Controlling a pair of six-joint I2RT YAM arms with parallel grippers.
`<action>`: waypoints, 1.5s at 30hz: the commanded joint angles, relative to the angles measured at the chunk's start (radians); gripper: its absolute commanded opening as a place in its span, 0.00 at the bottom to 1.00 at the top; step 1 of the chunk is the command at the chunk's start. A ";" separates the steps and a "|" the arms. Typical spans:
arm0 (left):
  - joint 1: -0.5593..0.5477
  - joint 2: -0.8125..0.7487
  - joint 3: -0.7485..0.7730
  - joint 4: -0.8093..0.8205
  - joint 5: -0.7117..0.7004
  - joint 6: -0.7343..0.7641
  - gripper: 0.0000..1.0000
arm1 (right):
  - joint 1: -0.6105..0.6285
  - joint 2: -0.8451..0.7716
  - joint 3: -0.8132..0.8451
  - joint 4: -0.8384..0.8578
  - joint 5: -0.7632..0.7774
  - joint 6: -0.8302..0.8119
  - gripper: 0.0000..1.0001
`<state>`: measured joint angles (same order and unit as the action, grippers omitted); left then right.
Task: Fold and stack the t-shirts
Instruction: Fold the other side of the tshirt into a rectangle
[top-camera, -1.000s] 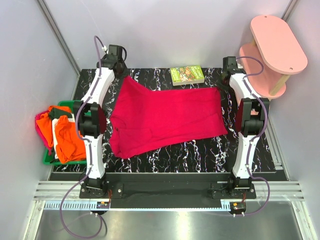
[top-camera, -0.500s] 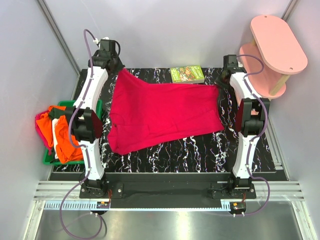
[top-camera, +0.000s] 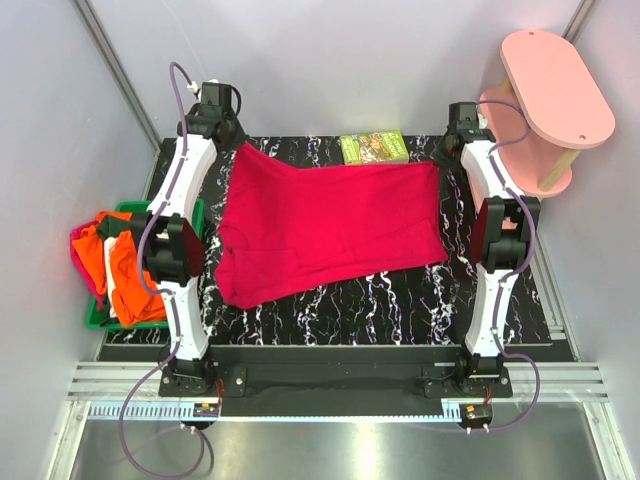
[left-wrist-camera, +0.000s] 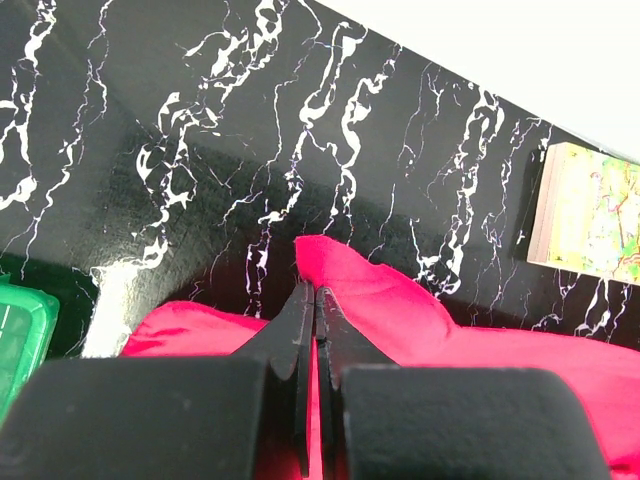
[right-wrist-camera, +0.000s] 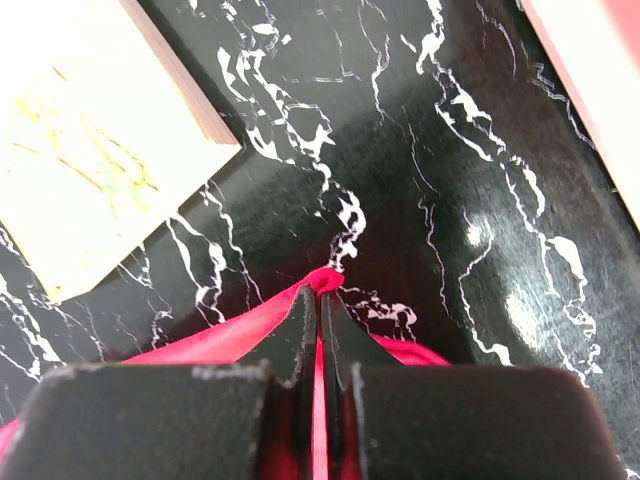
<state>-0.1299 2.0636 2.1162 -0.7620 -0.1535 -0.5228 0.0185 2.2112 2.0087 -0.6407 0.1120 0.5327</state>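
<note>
A crimson-red t-shirt (top-camera: 330, 230) lies spread across the black marbled table (top-camera: 400, 310). My left gripper (top-camera: 238, 148) is shut on its far left corner, with red cloth (left-wrist-camera: 370, 295) pinched between the fingers (left-wrist-camera: 290, 325) in the left wrist view. My right gripper (top-camera: 440, 160) is shut on the far right corner; a red tip (right-wrist-camera: 325, 281) pokes out past the fingers (right-wrist-camera: 298, 318). More t-shirts, orange (top-camera: 135, 280), white and magenta-pink (top-camera: 80, 245), are heaped in a green bin (top-camera: 98, 318) at the left.
A small green-covered book (top-camera: 374, 148) lies at the table's far edge, just beyond the shirt, and shows in both wrist views (left-wrist-camera: 590, 215) (right-wrist-camera: 90, 130). A pink two-tier stand (top-camera: 545, 100) stands at the far right. Grey walls close in the back and sides.
Both grippers have carried the shirt's far corners toward the back edge, the left one also outward. The far hem is now stretched nearly straight and the cloth lies flatter.
</note>
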 joint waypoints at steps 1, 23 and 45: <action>0.013 0.004 -0.009 0.035 -0.041 0.015 0.00 | -0.012 0.013 0.076 0.018 0.009 -0.022 0.00; 0.004 -0.212 -0.209 0.066 -0.047 0.000 0.00 | -0.012 -0.182 -0.042 0.032 0.043 -0.013 0.00; 0.029 -0.451 -0.521 0.150 -0.086 -0.014 0.00 | -0.012 -0.352 -0.289 0.116 0.057 -0.005 0.00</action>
<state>-0.1093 1.7016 1.6234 -0.6884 -0.2142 -0.5243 0.0128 1.9362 1.7630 -0.5854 0.1406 0.5282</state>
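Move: Each closed hand already holds a far corner of the red t-shirt. From the left hand, the shirt's near-left corner lies about 36 cm back, 5 cm right and 22 below; the green basket is some 26 cm back and 23 left. From the right hand, the near-right corner lies roughly 26 cm back, 3 left and 12 below; the yellow book sits 7 cm ahead and 19 left, the pink shelf's lowest tier about 20 right and nearly level in reach. Back towards the shirt's near edge go both hands, keeping their pinch on the far corners. The left draws back about 9 cm and drifts 3 cm left, first dipping, then bobbing up and sinking again. The right first edges forward and up, pauses, then rises to about 6 cm up while coming back, its fingers tipping slightly upward. ##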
